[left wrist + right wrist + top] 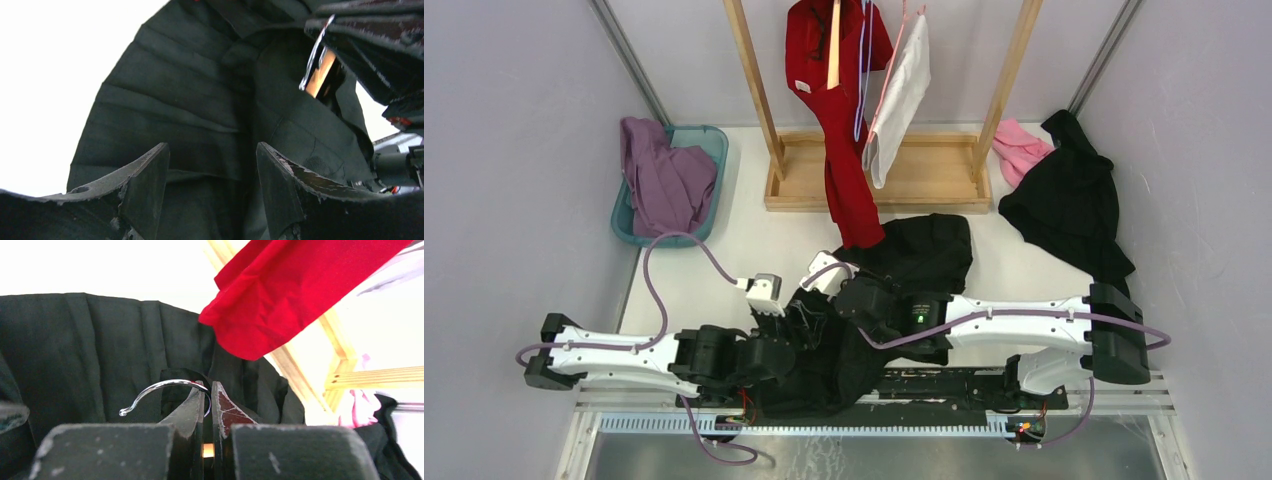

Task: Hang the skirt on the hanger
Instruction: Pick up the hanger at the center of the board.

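Note:
The black pleated skirt (924,250) lies bunched at the middle of the table, with both wrists above it. My right gripper (207,385) is shut on the hanger, whose chrome hook (160,386) curls out to the left of the fingers. A bit of its wood (207,450) shows between the jaws. The skirt (75,350) fills the background behind it. My left gripper (212,145) is open, its fingers wide apart and facing folds of the skirt (175,100). The hanger's wood and metal (319,75) show at the upper right of the left wrist view.
A wooden rack (879,170) stands at the back with a red garment (844,150) and a white one (899,90) hanging from it. A teal basket (714,140) holds purple cloth (664,180) at the left. A black garment (1069,200) and pink cloth (1021,145) lie at the right.

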Controlling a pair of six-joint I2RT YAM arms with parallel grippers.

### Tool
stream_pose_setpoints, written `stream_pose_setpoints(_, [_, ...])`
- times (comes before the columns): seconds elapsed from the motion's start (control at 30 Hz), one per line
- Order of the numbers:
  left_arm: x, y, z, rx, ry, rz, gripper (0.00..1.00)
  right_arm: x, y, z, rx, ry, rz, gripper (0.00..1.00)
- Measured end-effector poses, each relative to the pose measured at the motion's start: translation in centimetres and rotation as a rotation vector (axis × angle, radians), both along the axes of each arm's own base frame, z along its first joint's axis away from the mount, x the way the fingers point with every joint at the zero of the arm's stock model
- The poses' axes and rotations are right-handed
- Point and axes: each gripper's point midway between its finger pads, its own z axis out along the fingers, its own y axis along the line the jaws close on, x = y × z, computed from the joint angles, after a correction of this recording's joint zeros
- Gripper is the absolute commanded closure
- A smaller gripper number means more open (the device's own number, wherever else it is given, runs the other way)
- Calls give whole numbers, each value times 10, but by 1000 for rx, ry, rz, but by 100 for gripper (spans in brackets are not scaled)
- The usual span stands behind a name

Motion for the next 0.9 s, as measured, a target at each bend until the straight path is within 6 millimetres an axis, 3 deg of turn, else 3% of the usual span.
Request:
stream_pose_setpoints(0.23, [-12, -16, -7, 36, 11, -80, 29, 5, -10, 30, -5, -66, -27, 99])
stream_pose_setpoints(0.4, [-13, -17, -4, 41, 1, -94, 30, 4, -26, 81, 95, -107, -34, 98])
stream_pose_setpoints(0.67, [-12, -16, 22, -11, -11, -97, 30, -1, -62, 186, 291, -180, -45, 98])
stream_pose_setpoints(0.9, [-9, -11, 57, -16, -60, -115, 28, -4, -83, 231, 331, -207, -42, 98])
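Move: My right hand already grips the hanger by its neck below the hook, with the black skirt on it. The rack it is meant for has its wooden base tray about 22 cm ahead, 7 cm to the right and 18 cm below that hand. The low end of the hanging red garment is nearer, some 8 cm ahead and 3 cm right, a few centimetres down. From my empty left hand, the hanger's neck lies roughly 8 cm ahead, 7 cm right and a little higher. I keep the hanger's neck pinched in my right hand and lift it, slowly at first and then fast, about 23 cm up while carrying it some 8 cm to the right. On the way I roll the hand about 20 degrees, left side rising, and tip the fingers up a little. My left hand, fingers still open, eases a couple of centimetres back and right, then rises about 6 cm. ##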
